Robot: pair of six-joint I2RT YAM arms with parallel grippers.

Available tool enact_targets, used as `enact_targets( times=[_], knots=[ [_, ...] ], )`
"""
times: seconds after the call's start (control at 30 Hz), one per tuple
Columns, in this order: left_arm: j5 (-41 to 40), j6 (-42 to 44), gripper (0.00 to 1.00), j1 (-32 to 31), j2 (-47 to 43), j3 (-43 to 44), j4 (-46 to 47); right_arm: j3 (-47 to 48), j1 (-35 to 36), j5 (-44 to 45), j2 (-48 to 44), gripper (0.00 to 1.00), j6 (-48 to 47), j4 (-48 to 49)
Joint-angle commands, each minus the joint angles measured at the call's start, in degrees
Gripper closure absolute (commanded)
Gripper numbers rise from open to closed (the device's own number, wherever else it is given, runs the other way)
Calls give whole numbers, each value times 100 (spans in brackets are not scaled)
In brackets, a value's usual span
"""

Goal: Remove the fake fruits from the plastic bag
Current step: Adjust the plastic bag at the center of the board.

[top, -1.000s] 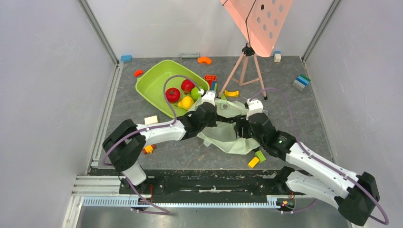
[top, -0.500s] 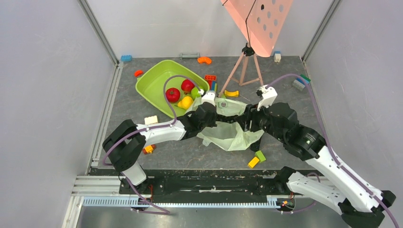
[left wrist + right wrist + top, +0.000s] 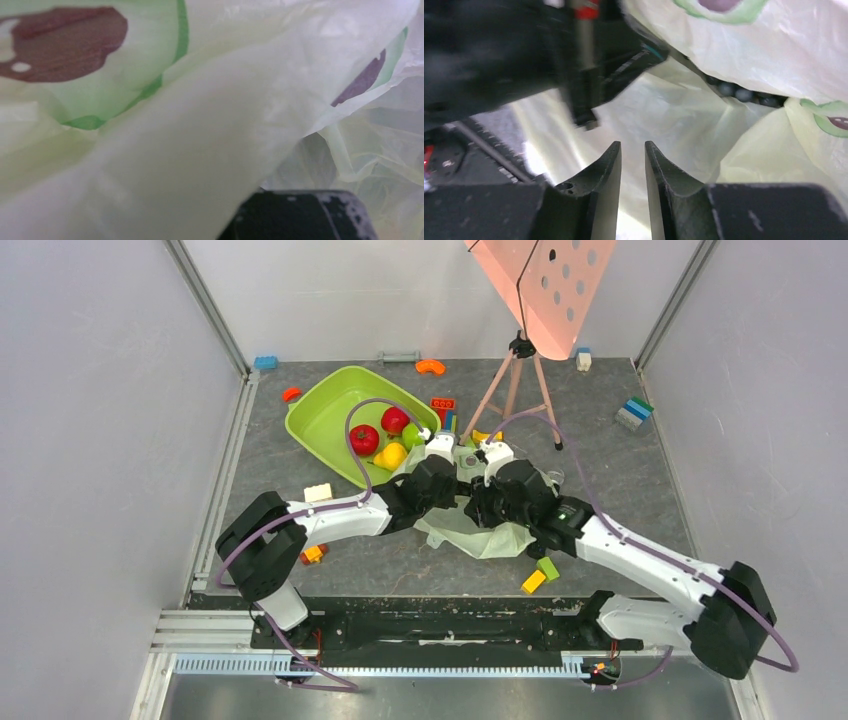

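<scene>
The pale-green plastic bag (image 3: 487,537) lies crumpled between my two arms. My left gripper (image 3: 452,475) is shut on its upper edge; in the left wrist view the bag's film (image 3: 200,150) covers the jaws and only one dark finger (image 3: 300,215) shows. My right gripper (image 3: 633,145) hovers at the bag's mouth, fingers a narrow gap apart with nothing between them. Inside the opening lies the black grape bunch (image 3: 744,94). A round green fruit (image 3: 411,435) sits in the tub. The other fake fruits are in plain view there too.
The lime-green tub (image 3: 325,410) at the back left holds a red tomato (image 3: 363,439), a red apple (image 3: 394,420) and a yellow pear (image 3: 390,455). A pink tripod stand (image 3: 515,380) rises behind the bag. Toy blocks (image 3: 540,575) lie scattered about.
My right arm pulled away to the right, then swung back left onto the bag, and its jaws have narrowed. The left arm has held still.
</scene>
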Motion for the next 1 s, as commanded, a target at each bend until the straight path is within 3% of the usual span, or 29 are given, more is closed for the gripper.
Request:
enact_targets(
  times=[0.0,0.23,0.4,0.8,0.97],
  knots=[
    [-73,113,98,12,-263,54,159,-445,14,1032,369,74,2,1091],
    [-97,102,98,13,-211,30,201,-466,1,2283,1429,77,-152,2156],
    [-115,108,98,10,-168,-20,230,-82,-176,2723,1888,70,-348,2400],
    [-198,126,98,11,-116,-165,265,559,-766,2315,2300,50,-584,2499],
    [-177,104,98,11,-127,-262,297,601,-894,1730,2586,39,-661,2642]
  ],
)
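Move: The far side of the plastic bag lies about 15 cm ahead of the right hand, 2 cm to its right and 5 cm below. The black grapes inside lie some 12 cm ahead of that hand, 2 cm right, 10 cm lower. The green bowl is roughly 19 cm ahead and 23 cm left, the black microphone level with it and 12 cm right, both about 12 cm below. From the left hand, the bag's far side is about 8 cm ahead, 8 cm right, nearly level. Send the right gripper about 14 cm forward and slightly right into the bag's mouth, dipping some 8 cm at first, then coming halfway back up as it reaches the far side over the grapes. Swing it about 25 degrees clockwise, let the fingertips lift a little, and from midway spread the fingers from a quarter to over half open, ending against the far panel. ##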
